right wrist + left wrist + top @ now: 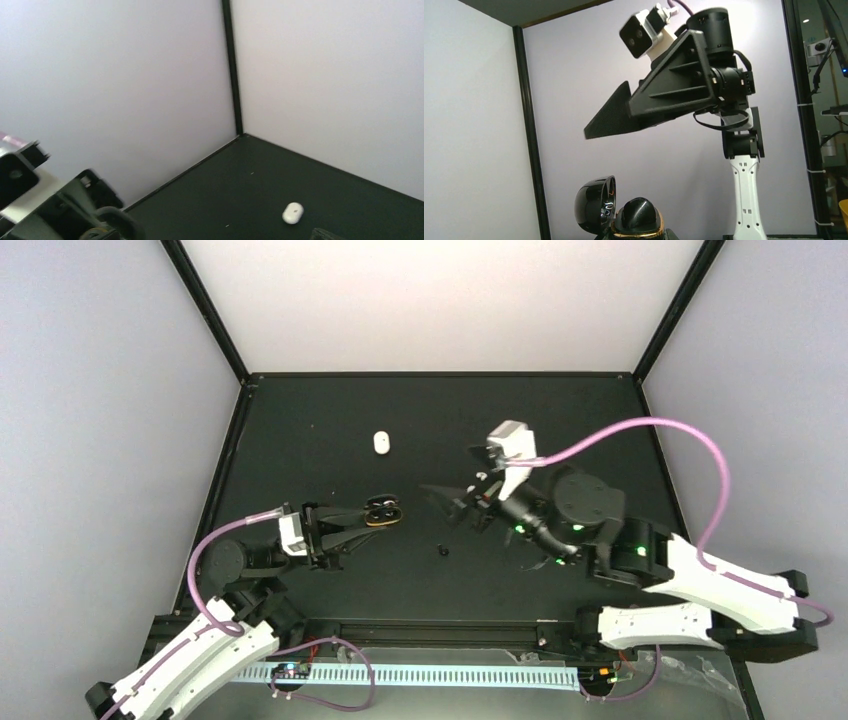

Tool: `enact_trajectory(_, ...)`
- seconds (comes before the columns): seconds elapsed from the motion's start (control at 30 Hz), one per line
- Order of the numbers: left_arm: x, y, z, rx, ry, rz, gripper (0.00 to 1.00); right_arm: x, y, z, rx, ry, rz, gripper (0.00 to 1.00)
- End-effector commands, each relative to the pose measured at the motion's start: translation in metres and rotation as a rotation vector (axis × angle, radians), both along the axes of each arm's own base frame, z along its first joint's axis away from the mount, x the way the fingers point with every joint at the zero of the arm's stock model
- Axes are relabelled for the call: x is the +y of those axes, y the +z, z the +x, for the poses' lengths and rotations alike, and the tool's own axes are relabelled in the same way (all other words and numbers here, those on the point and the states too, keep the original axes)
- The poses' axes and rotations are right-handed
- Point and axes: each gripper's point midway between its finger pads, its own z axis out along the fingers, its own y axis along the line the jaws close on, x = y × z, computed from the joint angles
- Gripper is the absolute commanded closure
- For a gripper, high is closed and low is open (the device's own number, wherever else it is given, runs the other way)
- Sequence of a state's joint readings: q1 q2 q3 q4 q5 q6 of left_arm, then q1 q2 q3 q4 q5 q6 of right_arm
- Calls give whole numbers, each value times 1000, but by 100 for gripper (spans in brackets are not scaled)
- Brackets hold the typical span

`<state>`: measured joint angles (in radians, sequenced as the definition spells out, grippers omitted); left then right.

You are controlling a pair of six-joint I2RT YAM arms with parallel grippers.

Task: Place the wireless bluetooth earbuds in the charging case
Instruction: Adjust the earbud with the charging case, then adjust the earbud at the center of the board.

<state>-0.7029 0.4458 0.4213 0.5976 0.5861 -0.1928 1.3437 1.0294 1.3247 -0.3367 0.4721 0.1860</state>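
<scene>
My left gripper point(375, 512) is shut on the charging case point(385, 510), a glossy black case with a gold rim, held above the table left of centre. In the left wrist view the case point(636, 231) sits at the bottom edge with its lid point(594, 205) swung open to the left. One black earbud point(639, 212) is seated in it. A tiny black earbud point(442, 551) lies on the table in front of the case. My right gripper point(452, 504) hangs open just right of the case, empty, with one finger point(624, 115) looming over the case.
A small white oval pod point(381, 443) lies on the black table point(330, 420) toward the back, and it shows again in the right wrist view point(292, 212). White walls with black corner posts point(231, 65) enclose the table on three sides.
</scene>
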Motion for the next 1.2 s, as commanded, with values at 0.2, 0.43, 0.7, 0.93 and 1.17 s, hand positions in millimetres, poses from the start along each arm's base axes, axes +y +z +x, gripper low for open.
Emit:
enact_trajectory(0.2,15,-16,-3,114,5,-58,98,-38,-118,48,278,-113,-103,1)
enact_trajectory(0.43,28,-23,-9,126,42,-68,98,-13,-256,30,525,12,-351,11)
enact_trajectory(0.7,32,-21,-15,85,55,-54,99,-6,-349,33,664,-26,-498,29)
enact_trajectory(0.93,30,-25,-19,63,50,-29,99,12,-381,34,734,-6,-504,44)
enact_trajectory(1.17,30,-28,-19,58,53,-22,98,20,-405,37,775,-16,-527,66)
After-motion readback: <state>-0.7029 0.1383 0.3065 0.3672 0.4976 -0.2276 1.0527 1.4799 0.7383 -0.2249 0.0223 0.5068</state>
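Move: The loose black earbud lies on the table about 44 cm below the right hand, some 6 cm ahead and 2 cm to its left. Two white earbuds lie beyond it: one about 14 cm farther out and 7 cm to its right, the other 18 and 9. The open charging case sits in the left fingers, 14 cm left, 5 cm back and 6 cm below the right hand. From the left hand, the black earbud is 11 cm ahead, 12 right and 38 down. Towards the loose black earbud the empty right hand plunges about 40 cm, first swerving a few centimetres right and forward away from the charging case, then coming back left as it drops. Its fingers tip down by some 55 degrees and narrow from wide open to under half, without reaching the earbud. The left hand keeps its grip on the open case and draws it down, left and slightly back. ##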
